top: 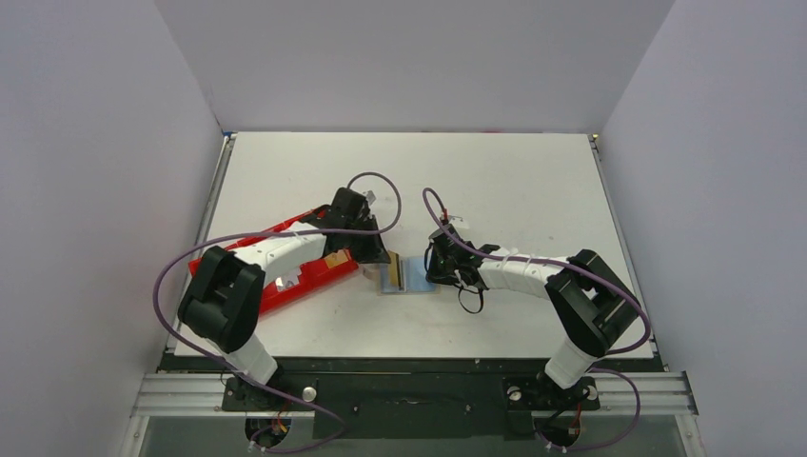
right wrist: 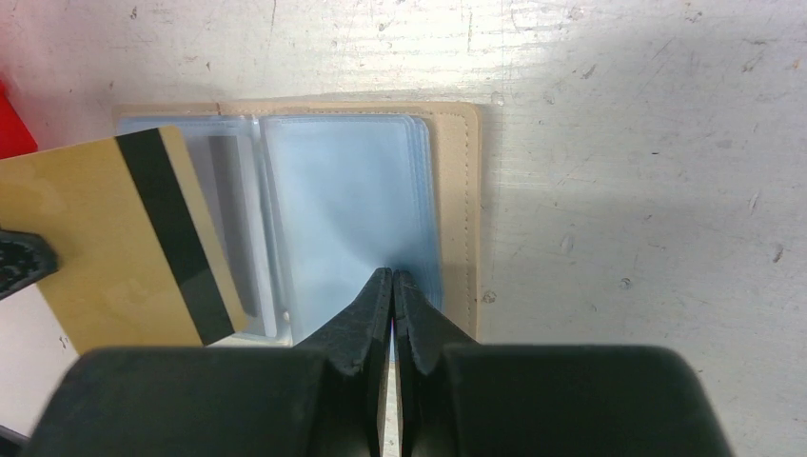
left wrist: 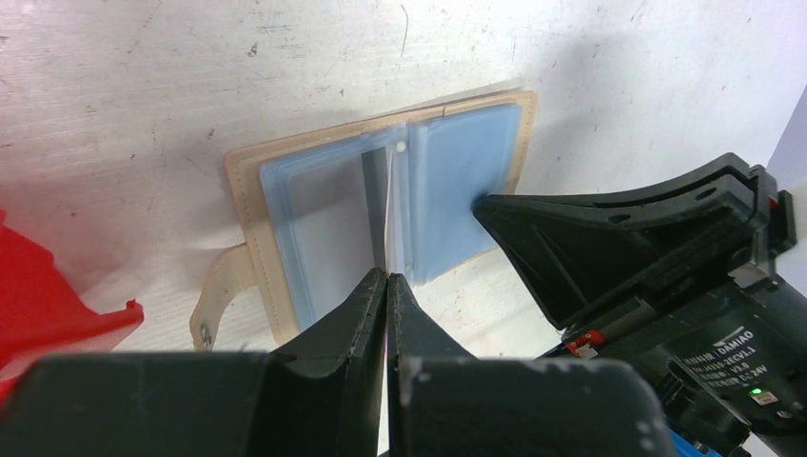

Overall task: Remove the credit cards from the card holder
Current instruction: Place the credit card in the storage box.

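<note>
The card holder (right wrist: 455,190) is a tan wallet with pale blue plastic sleeves, lying open and flat on the table (top: 409,279). A gold credit card (right wrist: 105,238) with a black stripe is out of its sleeve and tilted over the holder's left half. My left gripper (left wrist: 387,274) is shut on it, and the card (left wrist: 389,205) shows edge-on between the jaws. My right gripper (right wrist: 393,273) is shut with nothing between its jaws. Its tips rest on the right-hand sleeve (left wrist: 457,181). A second card is distinguishable in the left-hand sleeve.
A red tray (top: 285,278) lies left of the holder, under the left arm, with its corner (left wrist: 57,314) close to the holder's strap (left wrist: 214,295). The two grippers (top: 376,259) (top: 436,268) stand close together over the holder. White walls enclose the table.
</note>
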### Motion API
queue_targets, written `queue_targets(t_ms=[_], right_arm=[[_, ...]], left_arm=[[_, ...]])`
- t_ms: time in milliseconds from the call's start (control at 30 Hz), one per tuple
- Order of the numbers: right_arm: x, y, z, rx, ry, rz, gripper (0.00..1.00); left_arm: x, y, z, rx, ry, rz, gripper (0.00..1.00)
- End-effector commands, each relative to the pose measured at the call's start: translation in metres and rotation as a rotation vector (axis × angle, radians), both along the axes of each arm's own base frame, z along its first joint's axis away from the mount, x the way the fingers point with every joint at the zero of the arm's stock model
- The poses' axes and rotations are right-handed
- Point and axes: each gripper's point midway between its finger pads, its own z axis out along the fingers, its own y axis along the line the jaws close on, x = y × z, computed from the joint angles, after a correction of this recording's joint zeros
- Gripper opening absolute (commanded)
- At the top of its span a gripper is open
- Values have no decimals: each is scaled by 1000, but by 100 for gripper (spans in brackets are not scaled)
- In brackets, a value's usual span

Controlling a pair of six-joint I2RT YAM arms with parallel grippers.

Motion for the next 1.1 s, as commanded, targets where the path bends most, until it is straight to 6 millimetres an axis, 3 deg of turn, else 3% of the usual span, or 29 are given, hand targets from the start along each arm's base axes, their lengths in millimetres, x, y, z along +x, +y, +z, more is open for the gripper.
queue_targets(t_ms=[0,167,267,500,633,767,800,900,1067], right_arm=[[-7,-25,-11,-90,27,-25,0],[-3,-22,2,-79,8,-20,0],[4,-19,22,-63,-28,-16,2],[13,-8,79,17,-121,7,43],[10,8,106,133,-153,57,53],[6,31,129,346,-166,120,55],[13,37,143,410,-211,126,55],[8,51,168,583,-238,166,56],[3,65,194,734,-252,197,54]], left_arm=[[5,8,23,1,-71,3,0],[4,8,36,-14,-97,-4,0],[5,9,46,-33,-112,-2,0],[7,15,69,-88,-145,6,0],[11,20,86,-160,-165,25,0],[13,22,106,-289,-180,34,0],[11,20,114,-333,-174,30,0],[13,23,129,-428,-200,32,0],[11,20,151,-575,-224,8,0]])
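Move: The gold credit card is already out of its pocket, held by the left hand. It lies about 8 cm left of the right hand, 1 cm ahead and 3 cm up, while the card holder's middle is some 4 cm left of that hand, 1 cm ahead and 1 cm lower. From the left hand, the storage box's middle is roughly 25 cm left, 1 cm ahead and 5 cm down; the holder's middle is 5 cm right, 1 cm back, 5 cm down. Upward and a little left, the left hand carries the pinched card some 10 cm above where it was, wrist rolling so its fingers point more to the right. The right hand's shut fingertips edge right, come free of the holder's right flap, then rise about 13 cm and swing left, opening to half and rolling to face the card. ##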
